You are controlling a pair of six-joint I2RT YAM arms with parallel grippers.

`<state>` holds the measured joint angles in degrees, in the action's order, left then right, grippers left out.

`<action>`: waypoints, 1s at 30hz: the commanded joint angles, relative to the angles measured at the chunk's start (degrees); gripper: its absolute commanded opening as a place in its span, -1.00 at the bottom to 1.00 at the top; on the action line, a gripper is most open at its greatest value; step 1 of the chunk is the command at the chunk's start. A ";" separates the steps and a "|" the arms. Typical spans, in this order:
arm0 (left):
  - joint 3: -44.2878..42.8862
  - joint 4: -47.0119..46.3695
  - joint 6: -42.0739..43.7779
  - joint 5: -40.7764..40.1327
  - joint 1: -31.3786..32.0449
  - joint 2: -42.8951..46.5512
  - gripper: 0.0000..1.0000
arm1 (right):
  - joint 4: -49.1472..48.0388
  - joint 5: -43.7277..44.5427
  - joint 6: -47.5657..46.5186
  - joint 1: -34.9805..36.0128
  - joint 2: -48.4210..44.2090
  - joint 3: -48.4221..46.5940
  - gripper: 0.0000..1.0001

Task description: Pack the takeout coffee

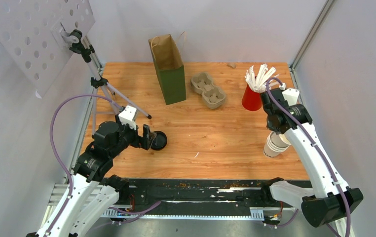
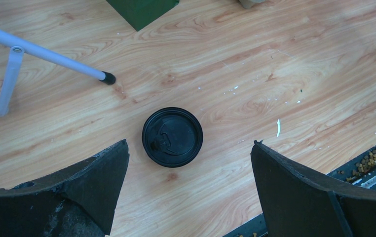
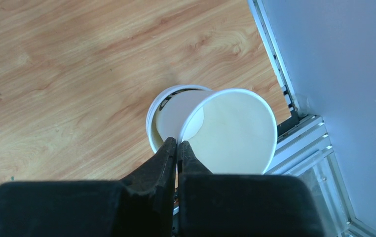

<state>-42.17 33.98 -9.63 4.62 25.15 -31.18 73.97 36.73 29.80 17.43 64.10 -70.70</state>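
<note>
A white paper cup [image 3: 235, 133] with no lid is tilted out of a stack of like cups [image 1: 275, 145] near the table's right front edge. My right gripper [image 3: 177, 143] is shut on this cup's rim, one finger inside the wall and one outside. The cup below it [image 3: 157, 116] shows dark print on its side. A round black plastic lid [image 1: 158, 140] lies flat on the wood at the left front. My left gripper [image 2: 190, 144] hangs open well above the table, fingers wide apart and touching nothing.
A brown-and-green paper bag [image 1: 169, 69] stands open at the back centre. To its right are a grey pulp cup carrier [image 1: 208, 90] and a red cup of white stirrers [image 1: 251, 96]. A tripod leg [image 2: 43, 52] crosses the left side.
</note>
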 commanded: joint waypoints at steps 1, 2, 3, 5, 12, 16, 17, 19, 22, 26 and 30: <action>-0.45 -2.07 1.19 -0.03 0.18 0.31 1.00 | 2.96 1.95 -2.57 -0.37 0.73 -6.55 -1.00; -0.45 -2.01 1.19 -0.05 0.21 0.33 1.00 | 3.40 1.68 -2.89 -0.38 0.93 -7.62 -1.00; -0.45 -2.06 1.19 -0.06 0.22 0.33 1.00 | 4.16 1.53 -3.14 -0.38 1.17 -8.91 -1.00; -0.48 -2.08 1.19 -0.15 0.20 0.30 1.00 | 4.78 1.10 -3.96 -0.34 1.28 -10.50 -1.00; -0.54 -1.96 1.19 -0.59 0.22 0.42 1.00 | 6.66 -1.89 -6.99 -0.29 2.26 -19.92 -1.00; -0.50 -1.92 1.11 -0.98 0.23 0.20 1.00 | 5.91 -6.01 -9.25 0.17 3.29 -26.71 -1.00; -0.58 -1.83 1.10 -1.14 0.17 0.16 1.00 | 4.55 -8.11 -9.91 0.57 2.97 -27.03 -1.00; -0.64 -1.80 0.91 -1.27 0.24 0.07 1.00 | 0.39 -12.79 -12.74 1.35 2.20 -25.92 -1.00; -0.79 -1.44 0.46 -1.60 0.22 -0.09 1.00 | -7.23 -22.08 -16.81 3.38 0.62 -20.49 -1.00; -1.36 -0.31 -1.03 -2.23 0.21 -0.50 1.00 | -19.19 -25.19 -20.24 10.78 -0.19 -12.80 -1.00; -2.25 1.85 -4.49 -4.51 0.17 -1.40 1.00 | -31.00 -23.32 -28.75 21.70 1.17 -5.90 -1.00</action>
<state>-42.17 34.65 -10.61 2.46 25.15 -31.59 59.09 15.31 11.07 31.07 64.38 -81.01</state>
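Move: The right hand already pinches one wall of the top paper cup, its bottom still in the cup stack, whose middle lies about 13 cm below, 2 cm right and 1 cm ahead. The clear middle of the table is some 28 cm left, 5 cm ahead and 19 cm down. The black lid lies roughly 50 cm left, 7 ahead; the carrier 25 left, 29 ahead. From the left hand that clear patch is about 25 cm right, 6 ahead, 19 below. Keeping its pinch on the cup's wall, fingers shut throughout, the right hand first draws the cup almost straight up out of the stack, about 11 cm, then speeds off to the left, some 14 cm and slightly forward, sinking about 4 cm towards the open middle of the table. Its wrist swings counter-clockwise some 40 degrees as the fingers tip up a little. ##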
